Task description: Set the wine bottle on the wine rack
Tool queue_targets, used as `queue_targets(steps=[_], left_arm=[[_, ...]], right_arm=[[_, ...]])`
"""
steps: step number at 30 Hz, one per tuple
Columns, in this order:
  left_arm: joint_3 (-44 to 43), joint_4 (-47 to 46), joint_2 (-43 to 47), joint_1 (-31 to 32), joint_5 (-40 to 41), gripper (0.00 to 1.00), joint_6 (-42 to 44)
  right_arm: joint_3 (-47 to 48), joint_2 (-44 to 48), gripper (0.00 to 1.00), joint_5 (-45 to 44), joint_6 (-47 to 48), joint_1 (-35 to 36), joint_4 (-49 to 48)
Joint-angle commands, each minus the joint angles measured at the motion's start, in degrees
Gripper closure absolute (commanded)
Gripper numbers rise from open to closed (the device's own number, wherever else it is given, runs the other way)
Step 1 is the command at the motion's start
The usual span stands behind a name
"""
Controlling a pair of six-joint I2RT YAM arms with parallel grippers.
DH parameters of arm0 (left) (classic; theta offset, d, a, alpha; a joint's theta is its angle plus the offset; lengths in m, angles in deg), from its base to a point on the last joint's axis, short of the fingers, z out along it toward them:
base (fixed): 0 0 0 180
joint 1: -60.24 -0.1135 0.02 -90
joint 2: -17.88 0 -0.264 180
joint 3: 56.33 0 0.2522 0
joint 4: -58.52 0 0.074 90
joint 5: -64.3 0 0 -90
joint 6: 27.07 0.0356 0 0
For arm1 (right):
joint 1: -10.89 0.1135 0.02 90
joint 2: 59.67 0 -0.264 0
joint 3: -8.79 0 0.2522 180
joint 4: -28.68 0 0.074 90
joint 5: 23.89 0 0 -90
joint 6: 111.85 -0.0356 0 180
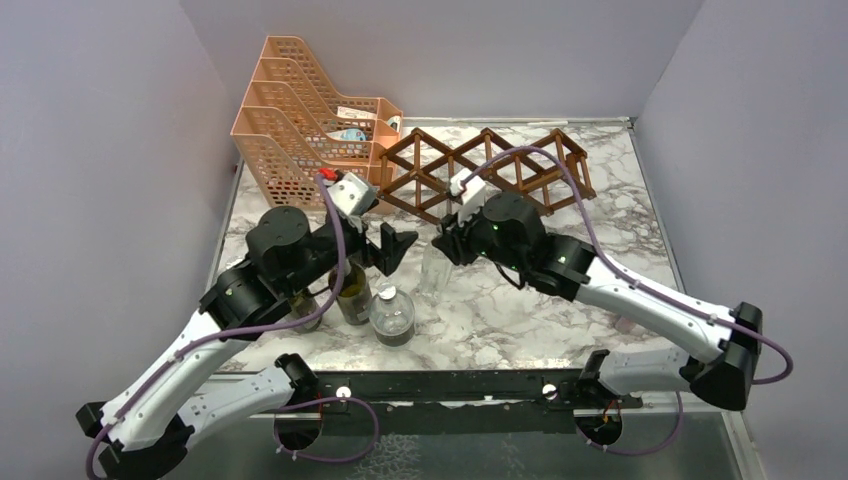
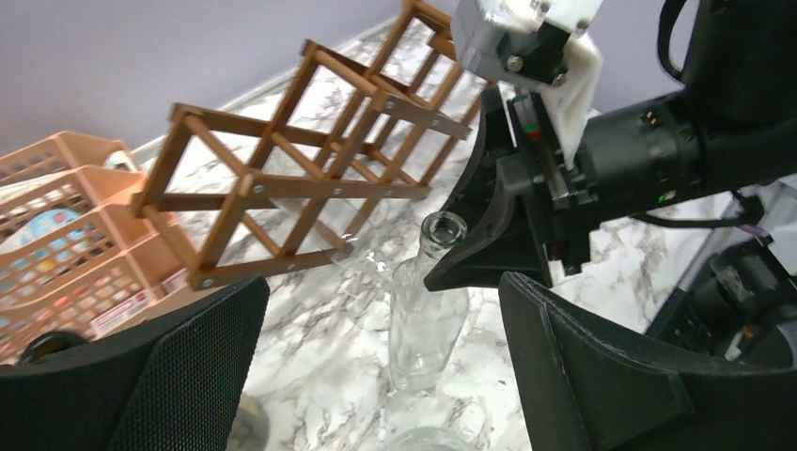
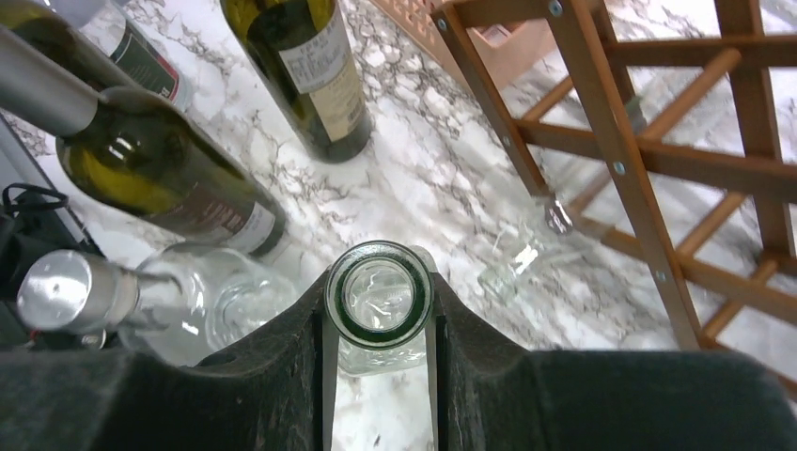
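Observation:
The wine bottle [image 1: 433, 272] is clear, empty glass with an open mouth, and it stands upright on the marble table in front of the wine rack. My right gripper [image 1: 447, 246] is shut on its neck; in the right wrist view both fingers [image 3: 301, 348] press against the rim of the bottle [image 3: 379, 296]. The reddish-brown lattice wine rack [image 1: 485, 170] stands behind it, with a clear glass bottle lying in one of its openings. The rack also shows in the left wrist view [image 2: 310, 178] and the right wrist view [image 3: 639, 141]. My left gripper [image 1: 397, 246] is open and empty, just left of the bottle [image 2: 428, 310].
Two dark green bottles [image 1: 352, 290] and a clear capped bottle [image 1: 392, 316] stand under my left arm. They also show in the right wrist view [image 3: 310, 66]. A peach perforated file tray [image 1: 300, 110] stands at the back left, beside the rack.

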Motion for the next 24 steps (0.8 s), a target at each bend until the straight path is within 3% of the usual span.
queue_targets(steps=[1,6,16,24], left_arm=[[2.28,-8.70,-3.49,0.17,-10.17,0.02,0.92],[7.69,-14.66,-6.37,0.24,-10.47,0.09,-2.09],[16.72,-28.57,-9.53,3.23,-14.48,0.09,-4.30],[19.53,-33.72,-14.36,10.68,-7.31,0.03,2.11]], right_arm=[[-1.79,6.95,0.93,-3.52,-5.72,0.22,7.45],[-5.45,13.44,0.94,-9.93,-10.73,0.23,13.95],[-8.06,20.73,0.94,-19.65,-17.15,0.30,21.05],[-6.60,23.69,0.96,-23.73,-23.99,0.26,24.15]])
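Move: The right hand holds the clear wine bottle upright by its neck; open table for it lies about 14 cm to the right and 4 cm back, some 26 cm below. The wine rack's middle is about 20 cm ahead, 8 cm right and 18 cm below. For the empty left hand, the held bottle's middle is roughly 2 cm ahead, 8 cm right and 20 cm below; the capped jar sits 4 cm back, 2 cm left, 28 cm below. Rightward along the front of the wine rack, the right hand carries the bottle about 14 cm, drawing back a little and turning some 25 degrees clockwise, fingers still pinching the neck. The open left hand follows rightward and down, about 10 cm each way, also swinging clockwise, and closes in on the bottle's body without gripping it. ##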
